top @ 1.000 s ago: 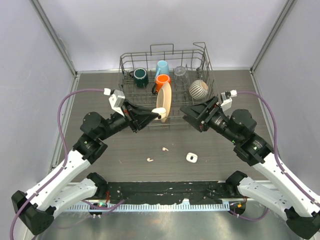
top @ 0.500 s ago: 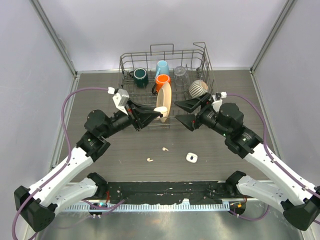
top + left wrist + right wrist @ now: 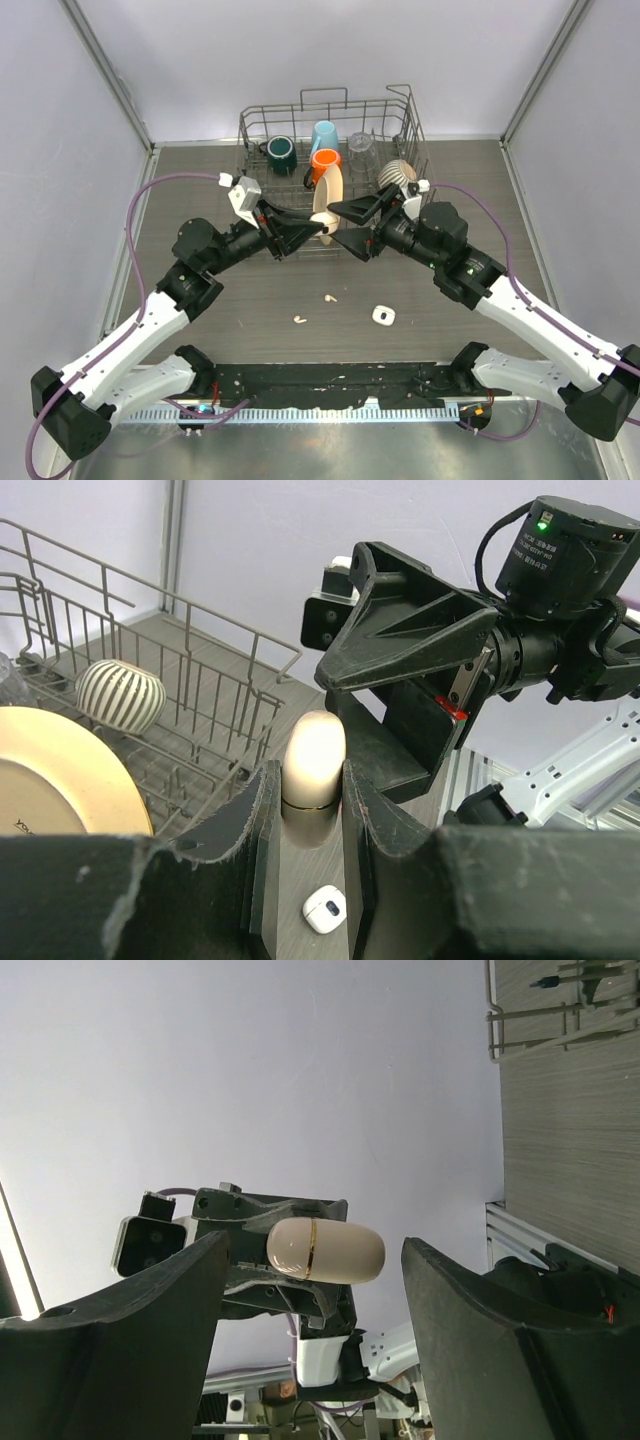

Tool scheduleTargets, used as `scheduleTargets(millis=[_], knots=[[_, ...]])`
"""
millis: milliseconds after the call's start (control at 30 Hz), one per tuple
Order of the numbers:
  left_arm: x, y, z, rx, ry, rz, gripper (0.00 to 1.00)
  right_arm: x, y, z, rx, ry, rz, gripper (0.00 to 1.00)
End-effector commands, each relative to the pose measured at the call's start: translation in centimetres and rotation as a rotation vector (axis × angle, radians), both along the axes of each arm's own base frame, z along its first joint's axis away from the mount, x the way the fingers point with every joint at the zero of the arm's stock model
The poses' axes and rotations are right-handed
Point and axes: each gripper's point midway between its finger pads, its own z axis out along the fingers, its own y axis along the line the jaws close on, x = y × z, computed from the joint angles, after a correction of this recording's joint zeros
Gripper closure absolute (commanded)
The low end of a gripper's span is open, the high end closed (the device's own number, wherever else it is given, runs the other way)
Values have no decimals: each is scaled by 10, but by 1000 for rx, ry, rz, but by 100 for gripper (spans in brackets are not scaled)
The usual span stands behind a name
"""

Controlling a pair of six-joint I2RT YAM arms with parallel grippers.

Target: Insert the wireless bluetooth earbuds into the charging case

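My left gripper (image 3: 322, 230) is shut on a cream charging case (image 3: 325, 234) with a gold seam, held above the table in front of the rack. In the left wrist view the case (image 3: 314, 755) stands up between the fingers (image 3: 240, 840). My right gripper (image 3: 340, 226) is open and faces it from the right, its jaws to either side of the case's free end without touching. The right wrist view shows the case (image 3: 325, 1250) in the gap of that gripper (image 3: 315, 1245). Two white earbuds (image 3: 329, 298) (image 3: 299, 320) lie on the table below.
A small white rounded-square case (image 3: 384, 316) lies on the table right of the earbuds, also seen below the left jaws (image 3: 324, 910). Behind the grippers stands a wire dish rack (image 3: 325, 105) with mugs, a glass, a striped bowl (image 3: 397, 178) and a cream plate (image 3: 328, 195).
The right arm has swung left and its open jaws have come up around the end of the case. The left gripper has kept its hold and barely shifted.
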Motion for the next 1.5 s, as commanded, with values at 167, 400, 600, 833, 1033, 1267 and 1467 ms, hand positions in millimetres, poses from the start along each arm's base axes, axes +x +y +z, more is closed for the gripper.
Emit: scheduleTargets(millis=[167,400,600,833,1033,1267,1467], knots=[[-1,0,19,-46,-64,4,100,-2,10,39,105,-91,29,38],[-1,1,18,-47,-63,12,100,-6,15,40,135,-89,56,41],[0,2,17,-41,-67,18,100,-9,12,42,144,-85,53,33],[1,1,16,-34,-62,18,100,-10,12,41,164,-82,58,52],[3,0,10,-24,-36,18,98,-13,15,44,186,-107,89,85],[-9,-1,6,-17,-74,-31,36,-12,13,40,197,-108,74,99],[-16,2,4,-71,-133,-41,35,-13,13,41,205,-107,76,99]])
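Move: The white charging case, in the left fingers and jutting a centimetre or so past them to the right, lies about 2 cm left of and 1 cm above the open right hand, straight ahead by 1 cm. From the right hand the cream plate is some 16 cm ahead, 1 cm left and 25 cm below; the second case on the table is about 10 cm right, 9 cm back and 35 cm below. Right hand eases some 2 cm left and up, pinches the case; left hand then opens and sinks clear. ##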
